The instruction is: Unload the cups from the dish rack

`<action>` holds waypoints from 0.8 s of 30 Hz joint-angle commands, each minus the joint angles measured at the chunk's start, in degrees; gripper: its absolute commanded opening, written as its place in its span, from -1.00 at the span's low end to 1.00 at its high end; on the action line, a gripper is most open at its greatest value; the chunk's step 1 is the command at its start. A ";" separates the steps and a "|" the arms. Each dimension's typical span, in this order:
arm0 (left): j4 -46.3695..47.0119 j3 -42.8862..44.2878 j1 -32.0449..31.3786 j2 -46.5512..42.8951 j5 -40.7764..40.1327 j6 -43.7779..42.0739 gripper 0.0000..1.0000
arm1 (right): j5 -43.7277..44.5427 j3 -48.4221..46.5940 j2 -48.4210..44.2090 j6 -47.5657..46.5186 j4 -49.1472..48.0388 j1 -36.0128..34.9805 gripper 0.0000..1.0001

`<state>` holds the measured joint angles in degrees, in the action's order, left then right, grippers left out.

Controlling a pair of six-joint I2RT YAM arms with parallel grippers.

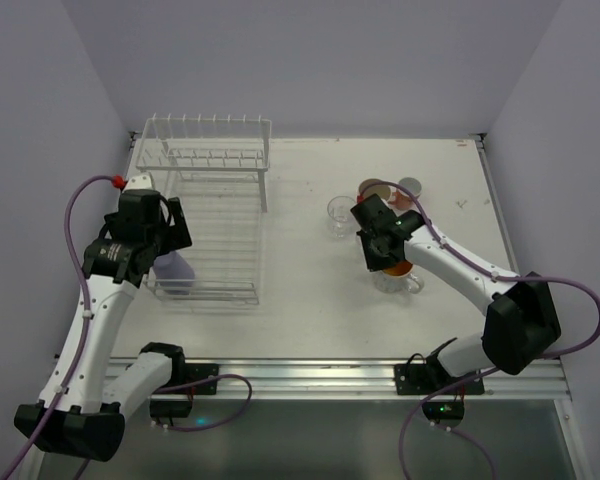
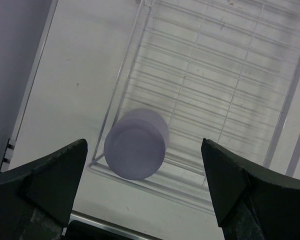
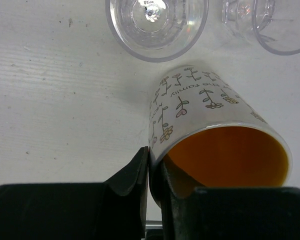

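Note:
The white wire dish rack [image 1: 220, 215] stands at the left, with its upper shelf at the back. A lavender cup [image 1: 175, 270] stands upside down in the near left corner of the lower basket [image 2: 215, 75]. It also shows in the left wrist view [image 2: 136, 145]. My left gripper [image 2: 145, 185] hangs open above it, one finger to each side, apart from it. My right gripper [image 3: 150, 165] is shut on the rim of the white mug with orange inside [image 3: 210, 145], one finger inside and one outside, over the table at the right [image 1: 398, 265].
Clear glasses [image 3: 157, 25] [image 3: 270, 22] stand just beyond the mug. In the top view one clear glass [image 1: 340, 215] stands left of my right gripper and another [image 1: 400, 284] right by the mug. A tan tumbler [image 1: 375, 190] and other cups stand behind.

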<state>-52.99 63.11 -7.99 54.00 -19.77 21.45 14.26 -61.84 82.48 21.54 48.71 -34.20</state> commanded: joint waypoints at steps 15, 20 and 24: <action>-5.37 -0.53 0.25 3.39 0.08 2.37 1.00 | -0.37 -3.98 -12.95 -1.24 -0.28 -0.87 0.15; -4.93 -1.32 0.25 4.97 0.08 2.10 1.00 | -0.20 -5.04 -16.12 -2.29 1.04 -0.96 0.15; -5.19 -1.68 0.25 6.38 0.17 2.36 1.00 | -0.81 -5.48 -17.52 -2.55 1.83 -0.87 0.15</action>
<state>-57.52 61.49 -7.99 59.66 -19.55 22.98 13.96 -65.17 66.19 20.29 49.12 -34.87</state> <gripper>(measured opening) 0.999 0.575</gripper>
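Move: The purple cup stands in the rack almost under my open left hand: about 15 cm down, 1 cm ahead, 2 cm left. The rack's near rail runs some 5 cm behind the cup, centred 6 cm to its right. My right fingers still pinch the left wall of the flowered mug, whose middle is 2 cm ahead, 4 cm right and 5 cm down. One glass stands 11 cm ahead and 2 cm left of that hand, another 13 cm ahead and 7 cm right. I open my right fingers to a little over half, let go of the flowered mug's wall and lift that hand nearly straight up, about 10 cm clear of the rim, its fingertips swinging forward some 15 degrees. Meanwhile my left hand, fingers kept wide open, sinks about 4 cm towards the purple cup, tipping roughly 10 degrees more steeply down and not yet touching it. ##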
